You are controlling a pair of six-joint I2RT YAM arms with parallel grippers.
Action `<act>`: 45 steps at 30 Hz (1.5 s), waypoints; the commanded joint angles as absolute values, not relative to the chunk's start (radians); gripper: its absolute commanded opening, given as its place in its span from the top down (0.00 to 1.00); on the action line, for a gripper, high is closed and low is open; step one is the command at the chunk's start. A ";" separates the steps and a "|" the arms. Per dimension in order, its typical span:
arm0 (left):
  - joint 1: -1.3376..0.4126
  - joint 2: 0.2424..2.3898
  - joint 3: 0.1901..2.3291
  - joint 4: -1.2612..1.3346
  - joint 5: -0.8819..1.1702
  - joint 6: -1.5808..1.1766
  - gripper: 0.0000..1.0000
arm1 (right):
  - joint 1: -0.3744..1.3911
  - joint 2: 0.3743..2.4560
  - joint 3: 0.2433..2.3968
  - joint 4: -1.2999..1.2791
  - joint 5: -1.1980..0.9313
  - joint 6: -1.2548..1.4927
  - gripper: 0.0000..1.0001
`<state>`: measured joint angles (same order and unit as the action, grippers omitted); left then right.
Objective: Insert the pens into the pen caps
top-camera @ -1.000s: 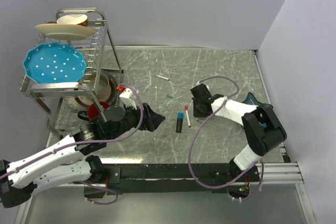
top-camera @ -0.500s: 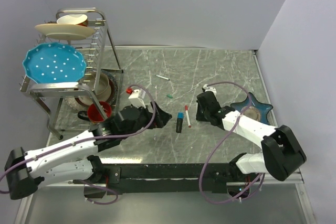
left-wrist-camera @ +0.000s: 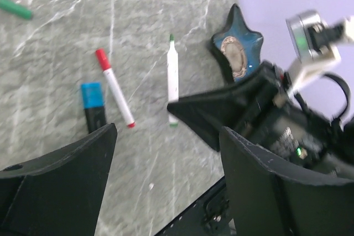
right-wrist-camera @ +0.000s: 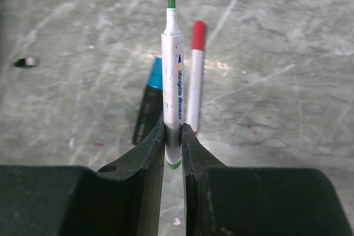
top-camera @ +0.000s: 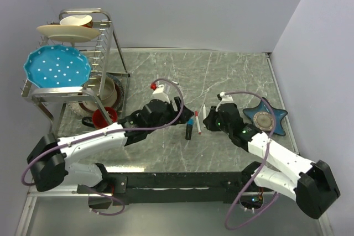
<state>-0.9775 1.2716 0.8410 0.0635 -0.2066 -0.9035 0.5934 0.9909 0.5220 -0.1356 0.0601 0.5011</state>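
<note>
My right gripper [right-wrist-camera: 173,136] is shut on the lower barrel of a white pen with a green tip [right-wrist-camera: 172,64], which points away from it; that pen [top-camera: 204,110] hangs just right of the others. A white pen with a red end [top-camera: 197,121] and a thicker black pen with blue trim [top-camera: 189,129] lie side by side on the table. A further thin white pen [top-camera: 172,81] lies farther back. A green pen cap [left-wrist-camera: 15,8] lies at the top left of the left wrist view. My left gripper [left-wrist-camera: 166,158] is open and empty, left of the pens [top-camera: 176,109].
A wire dish rack [top-camera: 105,42] with a blue plate [top-camera: 57,69], pale plates and cups stands at the back left, a red cup [top-camera: 102,117] beside its foot. A blue star-shaped dish [top-camera: 265,117] lies right of my right gripper. Walls close the back and right sides.
My left gripper has moved slightly right, to just left of the pens. The right arm has lifted a little, its gripper staying near the pens with the green-tipped pen.
</note>
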 commanded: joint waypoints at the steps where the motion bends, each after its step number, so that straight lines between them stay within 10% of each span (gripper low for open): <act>1: -0.966 1.336 0.914 0.190 -0.124 -0.867 0.21 | 0.618 0.904 0.509 -0.094 0.006 0.509 0.97; 23: -0.953 1.548 1.061 0.166 -0.135 -0.818 0.33 | 0.693 0.726 0.529 -0.140 -0.041 0.566 0.98; 26: -0.948 1.548 1.063 0.175 -0.080 -0.807 0.45 | 0.696 0.735 0.538 -0.146 -0.063 0.561 0.97; 28: -0.945 1.543 1.049 0.207 -0.042 -0.799 0.71 | 0.698 0.735 0.529 -0.123 -0.084 0.563 0.95; 30: -0.937 1.529 1.023 0.227 0.020 -0.802 0.98 | 0.696 0.733 0.520 -0.091 -0.127 0.561 0.91; 37: -0.911 1.433 0.907 0.322 0.169 -0.833 0.99 | 0.696 0.700 0.465 -0.037 -0.212 0.581 0.61; 45: -0.910 1.367 0.831 0.454 0.253 -0.885 0.99 | 0.696 0.670 0.433 0.063 -0.290 0.646 0.48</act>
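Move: The green pen, held near its lower end by the right fingers, has its middle about 7 cm ahead of the open left hand, 10 cm to its right and 9 cm lower. From the right hand, that left gripper is roughly 11 cm left, 5 cm back and 12 cm higher; on the table some 10 cm below, the red pen lies 3 cm ahead and 4 cm left, the blue marker level and 8 cm left. Right hand lifts green pen about 7 cm, backing leftward; left hand reaches rightward, pinches it; right fingers open. ##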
